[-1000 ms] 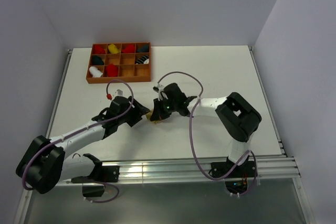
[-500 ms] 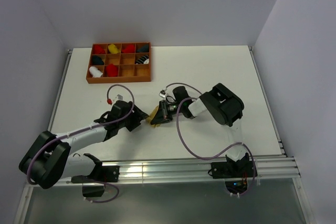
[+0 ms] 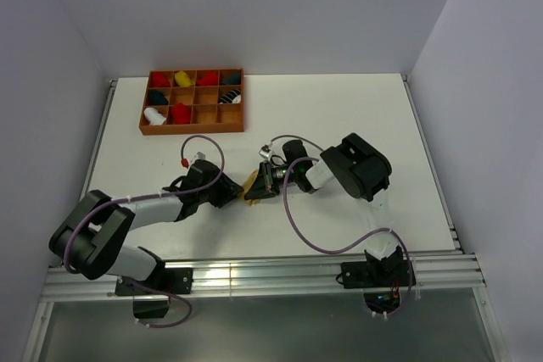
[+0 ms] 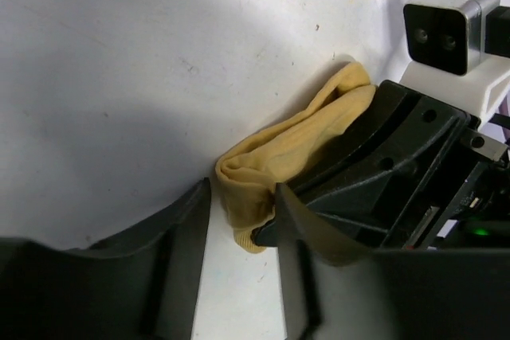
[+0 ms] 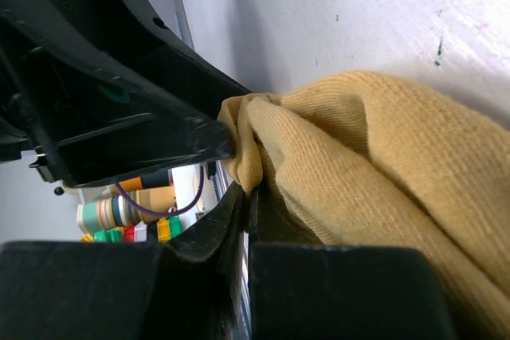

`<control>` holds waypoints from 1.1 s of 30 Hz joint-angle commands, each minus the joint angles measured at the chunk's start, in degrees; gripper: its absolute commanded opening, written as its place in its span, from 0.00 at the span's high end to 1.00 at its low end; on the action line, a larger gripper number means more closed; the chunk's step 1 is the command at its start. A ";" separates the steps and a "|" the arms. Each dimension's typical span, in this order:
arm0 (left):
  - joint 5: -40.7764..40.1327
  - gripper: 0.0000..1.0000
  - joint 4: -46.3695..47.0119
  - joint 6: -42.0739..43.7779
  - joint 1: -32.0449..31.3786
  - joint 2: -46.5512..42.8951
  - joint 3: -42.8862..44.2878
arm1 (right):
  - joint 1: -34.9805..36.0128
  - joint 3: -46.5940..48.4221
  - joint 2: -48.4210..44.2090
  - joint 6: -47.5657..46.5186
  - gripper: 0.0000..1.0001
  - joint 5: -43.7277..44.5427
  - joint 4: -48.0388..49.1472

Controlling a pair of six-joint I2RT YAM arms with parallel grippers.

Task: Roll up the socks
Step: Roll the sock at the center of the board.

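Note:
A tan-yellow sock (image 3: 250, 185) lies bunched on the white table between my two grippers. My right gripper (image 3: 258, 186) comes in low from the right and is shut on it; in the right wrist view its fingers (image 5: 239, 220) pinch a fold of the knit fabric (image 5: 382, 157). My left gripper (image 3: 232, 193) reaches in from the left. In the left wrist view the sock's folded end (image 4: 255, 177) sits between its fingers (image 4: 296, 220), which stand apart; the right one touches the fabric, and a thin strip of table shows beside the left one.
A brown wooden compartment tray (image 3: 192, 130) stands at the back left, with several rolled socks in red, yellow, dark and white in its cells. The right wrist camera housing (image 4: 450, 25) hangs close above the sock. Purple cables (image 3: 293, 209) loop over the table near both arms.
The left gripper has dropped lower beside the sock and narrowed its jaws round the folded end. The right arm has folded down low, still holding the sock.

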 commanded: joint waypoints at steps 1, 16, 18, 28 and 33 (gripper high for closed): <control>-0.52 0.60 -0.98 0.73 0.12 2.08 1.64 | -0.49 0.16 1.21 -0.01 1.00 0.29 1.47; -1.76 1.00 -8.26 5.02 -0.58 2.62 6.64 | 2.05 1.04 -17.84 -23.81 0.70 19.52 -29.33; -4.57 1.00 -11.44 6.00 -1.37 0.95 8.92 | 4.25 0.69 -23.27 -27.41 0.66 28.36 -32.71; -5.89 1.00 -19.79 7.41 -3.31 0.94 15.18 | 17.16 -3.26 -33.33 -37.27 0.66 53.18 -31.51; -5.63 1.00 -20.23 7.06 -3.39 1.30 15.62 | 21.47 -4.40 -31.05 -40.44 0.63 61.53 -27.89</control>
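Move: The near folded end of the yellow sock already lies between the left hand's part-open fingers. The sock's middle is about 3 cm ahead of that hand, 4 cm to its right and 1 cm lower. The closed right fingertips, still pinching that end, are some 4 cm to the left hand's right, level ahead. From the right hand, the sock's middle is about 3 cm ahead, 1 cm to its right and 1 cm lower. The wooden box stands farther out, 28 cm ahead and 13 cm left of the left hand. Sink the left gripper about 1 cm and shut its fingers on the sock's near end while the right still holds it. Then open the right fingers to about a third, let go and pull up off the sock some 8 cm, rolling the wrist about 50 degrees, before easing back and down a few centimetres. Keep the left pinch and raise it 3 cm from its low point. ##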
